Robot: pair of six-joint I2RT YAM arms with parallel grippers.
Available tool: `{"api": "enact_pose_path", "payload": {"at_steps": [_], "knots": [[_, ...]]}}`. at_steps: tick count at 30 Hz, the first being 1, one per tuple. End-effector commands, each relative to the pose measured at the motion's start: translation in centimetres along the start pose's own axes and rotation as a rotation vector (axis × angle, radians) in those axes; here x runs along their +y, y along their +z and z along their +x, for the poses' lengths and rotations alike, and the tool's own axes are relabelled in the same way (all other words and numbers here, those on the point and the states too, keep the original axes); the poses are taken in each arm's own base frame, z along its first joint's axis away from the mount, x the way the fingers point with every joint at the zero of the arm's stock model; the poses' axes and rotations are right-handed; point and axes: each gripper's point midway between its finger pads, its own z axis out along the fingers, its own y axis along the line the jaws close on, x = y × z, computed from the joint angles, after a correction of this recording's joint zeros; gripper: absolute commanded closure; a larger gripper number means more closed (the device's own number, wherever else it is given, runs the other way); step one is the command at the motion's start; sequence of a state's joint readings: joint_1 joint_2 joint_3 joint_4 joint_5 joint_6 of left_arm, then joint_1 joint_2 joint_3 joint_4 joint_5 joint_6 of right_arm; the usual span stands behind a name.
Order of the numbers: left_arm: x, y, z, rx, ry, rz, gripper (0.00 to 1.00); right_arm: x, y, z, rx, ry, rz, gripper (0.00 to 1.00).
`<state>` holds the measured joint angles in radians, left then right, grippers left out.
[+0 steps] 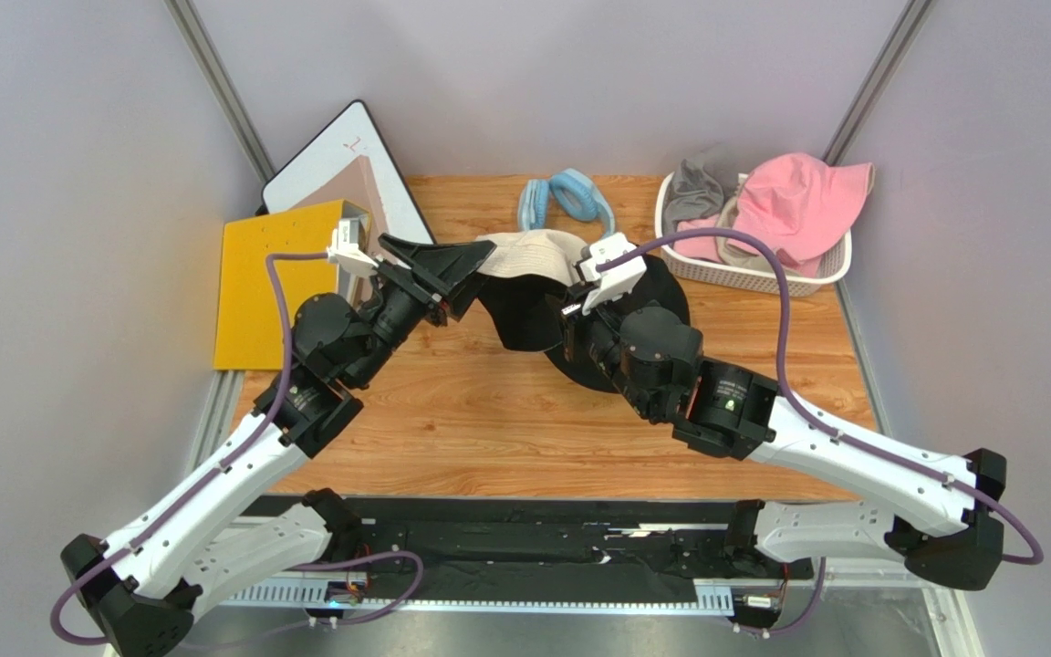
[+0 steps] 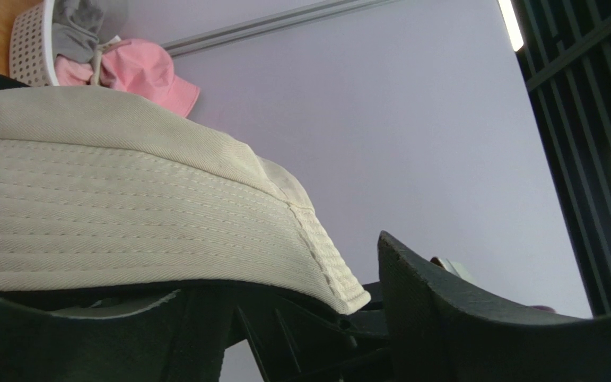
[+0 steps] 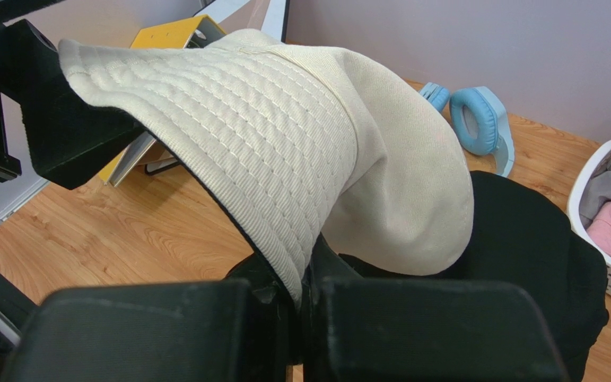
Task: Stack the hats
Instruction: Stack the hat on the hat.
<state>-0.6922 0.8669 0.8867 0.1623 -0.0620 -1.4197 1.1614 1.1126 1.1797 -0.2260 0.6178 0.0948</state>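
A beige hat with a dark lining hangs stretched between my two grippers, above a black hat that lies flat on the wooden table. My right gripper is shut on the beige hat's quilted brim, and the right wrist view shows the brim pinched between its fingers. The black hat lies below it. My left gripper is open at the hat's opposite side. In the left wrist view the brim rests over one finger, with the other finger standing apart.
A white basket at the back right holds a pink hat and a grey hat. A light blue pair of headphones lies at the back centre. A yellow ring binder and a white board lie at the back left.
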Motion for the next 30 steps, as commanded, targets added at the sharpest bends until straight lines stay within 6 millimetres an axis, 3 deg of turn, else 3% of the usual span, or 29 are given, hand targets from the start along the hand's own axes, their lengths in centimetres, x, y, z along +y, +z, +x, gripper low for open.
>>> {"api": "enact_pose_path", "payload": {"at_steps": [1,8,16,18,21,23,24,27,29,30], "knots": [[-1.9,-0.6,-1.1,-0.043,-0.040,0.067,0.37,0.3,-1.1,-2.8,-0.112,0.032,-0.036,1.00],[-1.4,-0.3,-1.4,-0.046,-0.060,0.055,0.55,1.4,-1.4,-2.2,-0.114,-0.009,-0.075,1.00],[-0.8,-0.3,-1.9,-0.052,-0.054,0.039,0.87,2.1,-1.7,-1.2,-0.107,-0.077,-0.096,1.00],[-0.8,-0.3,-1.9,-0.046,-0.047,0.038,1.00,2.1,-1.8,-1.1,-0.106,-0.078,-0.099,1.00],[-1.2,-0.2,-2.1,-0.024,0.013,0.051,1.00,2.0,-2.0,-1.0,-0.098,-0.086,-0.104,0.98],[-2.0,-0.2,-2.3,0.013,0.097,0.069,1.00,2.2,-2.2,-0.7,-0.078,-0.100,-0.125,0.82],[-2.0,0.1,-2.2,0.035,0.125,0.065,1.00,2.2,-2.4,-0.7,-0.073,-0.101,-0.132,0.58],[-2.7,0.5,-2.1,0.136,0.223,0.084,1.00,2.4,-3.2,-0.9,-0.057,-0.101,-0.169,0.24],[-4.4,0.4,-1.5,0.219,0.288,0.142,1.00,2.0,-4.1,-1.9,-0.073,-0.083,-0.188,0.19],[-4.4,0.9,-1.3,0.253,0.309,0.144,1.00,2.1,-4.4,-2.2,-0.080,-0.077,-0.207,0.15]]}}
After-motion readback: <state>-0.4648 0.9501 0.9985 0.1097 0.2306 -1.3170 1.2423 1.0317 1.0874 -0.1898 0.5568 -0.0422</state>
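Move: The beige hat's middle lies about 7 cm right of the left hand, 2 cm back and 5 cm lower, its left brim edge between the open fingers. The right hand still grips the opposite brim, with the hat's middle some 3 cm ahead, 4 cm left and 2 cm above; the black hat is roughly 7 cm ahead of this hand, 11 cm right and 12 cm below. From the left hand, the headphones lie about 30 cm ahead, 13 cm right, 38 cm lower. Easing a centimetre or two to the left, the left hand shuts its fingers on the beige hat's left brim, then carries that edge about 2 cm forward. The right hand, still pinching the other side, draws back with a small leftward shift and a turn of some 10 degrees counter-clockwise; once the left grip is shut, its fingers open and let go as it backs farther, about 3 cm in all. ##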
